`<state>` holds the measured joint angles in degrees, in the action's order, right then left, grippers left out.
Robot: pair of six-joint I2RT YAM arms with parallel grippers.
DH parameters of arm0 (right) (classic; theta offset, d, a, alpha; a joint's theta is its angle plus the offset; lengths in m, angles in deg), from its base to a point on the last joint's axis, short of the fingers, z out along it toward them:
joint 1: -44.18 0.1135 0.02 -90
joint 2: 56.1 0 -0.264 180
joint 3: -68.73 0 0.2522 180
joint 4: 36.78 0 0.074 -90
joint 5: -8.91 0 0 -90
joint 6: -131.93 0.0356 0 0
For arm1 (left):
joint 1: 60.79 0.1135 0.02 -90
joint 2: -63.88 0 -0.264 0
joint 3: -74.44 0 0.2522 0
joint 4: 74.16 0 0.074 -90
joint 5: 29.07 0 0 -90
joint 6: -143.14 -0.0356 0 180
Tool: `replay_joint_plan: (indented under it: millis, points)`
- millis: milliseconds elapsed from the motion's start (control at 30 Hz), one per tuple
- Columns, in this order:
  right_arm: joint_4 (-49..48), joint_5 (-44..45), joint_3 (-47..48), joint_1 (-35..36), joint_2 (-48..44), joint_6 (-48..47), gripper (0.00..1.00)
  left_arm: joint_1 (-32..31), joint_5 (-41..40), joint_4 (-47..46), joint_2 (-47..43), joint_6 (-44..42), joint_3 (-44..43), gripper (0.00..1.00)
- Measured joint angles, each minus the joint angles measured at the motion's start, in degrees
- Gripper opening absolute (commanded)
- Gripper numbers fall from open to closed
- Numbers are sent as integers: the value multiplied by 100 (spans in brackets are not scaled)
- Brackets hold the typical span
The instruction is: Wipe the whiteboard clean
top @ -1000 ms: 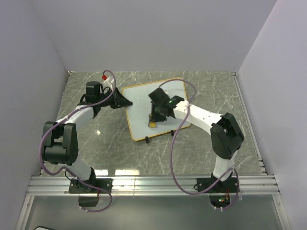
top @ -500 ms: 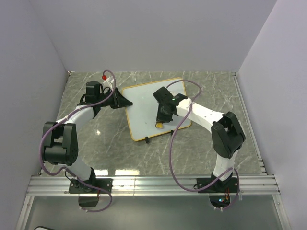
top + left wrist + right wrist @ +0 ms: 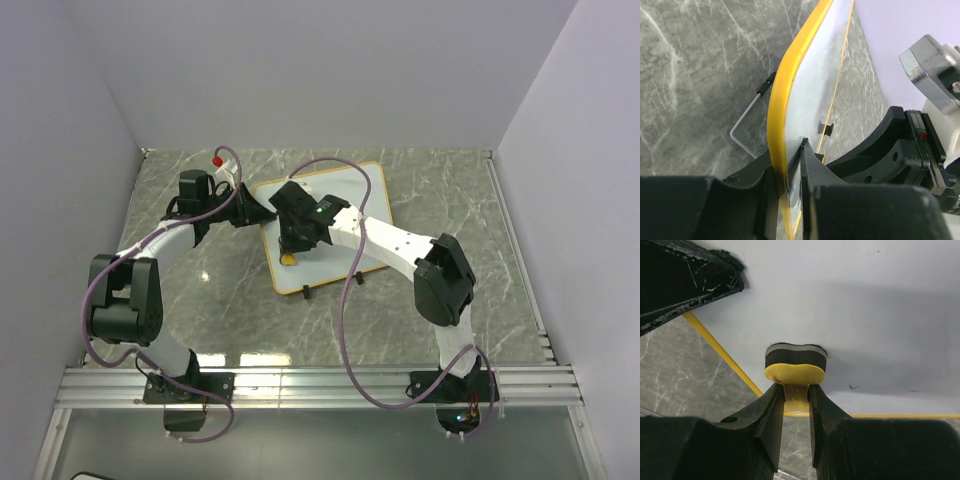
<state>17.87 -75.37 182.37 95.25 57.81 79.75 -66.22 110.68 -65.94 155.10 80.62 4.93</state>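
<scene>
The whiteboard (image 3: pixel 318 272) lies tilted on the marble table, white with a thin yellow frame (image 3: pixel 785 85). My left gripper (image 3: pixel 262 213) is shut on its left edge, a finger (image 3: pixel 807 160) on each side of the frame. My right gripper (image 3: pixel 288 250) is shut on a small yellow eraser (image 3: pixel 795 365). The eraser's dark felt presses on the board's surface (image 3: pixel 865 300) near the lower left corner. A tiny blue mark (image 3: pixel 854 387) sits just right of the eraser. The right arm hides the middle of the board in the top view.
A red-tipped cable loops over the left arm's wrist. Two black clip feet (image 3: pixel 305 293) stick out at the board's near edge. A bent metal wire (image 3: pixel 742 125) lies beside the frame. Walls close three sides, and an aluminium rail (image 3: pixel 320 385) runs along the front.
My right gripper has slid the eraser leftward across the board, from its lower middle to near its lower left corner. The left arm has stayed still, holding the edge.
</scene>
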Motion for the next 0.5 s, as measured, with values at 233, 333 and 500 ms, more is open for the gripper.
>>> replay_joint_plan:
  millis: [233,333,500]
  points:
    - [-273,-35,-551,-153,-229,120,0,0,-13,28,0,-22,4,0]
    - [-212,201,-1093,-378,-498,282,0,-2,-17,28,2,-26,7,0]
    - [227,1005,-1799,-734,-796,525,0,-9,-7,17,4,-20,7,0]
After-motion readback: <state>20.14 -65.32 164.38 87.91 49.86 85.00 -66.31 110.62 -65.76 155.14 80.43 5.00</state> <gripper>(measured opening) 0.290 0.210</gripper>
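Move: The right hand holds the eraser against the tilted whiteboard near its near-left corner. Two leftover pen specks lie about 5 cm to its right, level fore-and-aft and some 5 cm below. The left clip sits about 4 cm right and 7 cm back, the right clip about 16 cm right and 4 cm back. From the left hand, pinching the raised edge, the specks are roughly 8 cm back and 9 cm right. Keeping the eraser's pad on the whiteboard, the right hand wipes rightward along the near edge towards the right clip, about 12 cm, sinking some 5 cm with the board's slope. It starts gently, then goes fast, turning some 20 degrees, mostly clockwise, grip unchanged. The left hand stays put and keeps the board's left side propped up. ##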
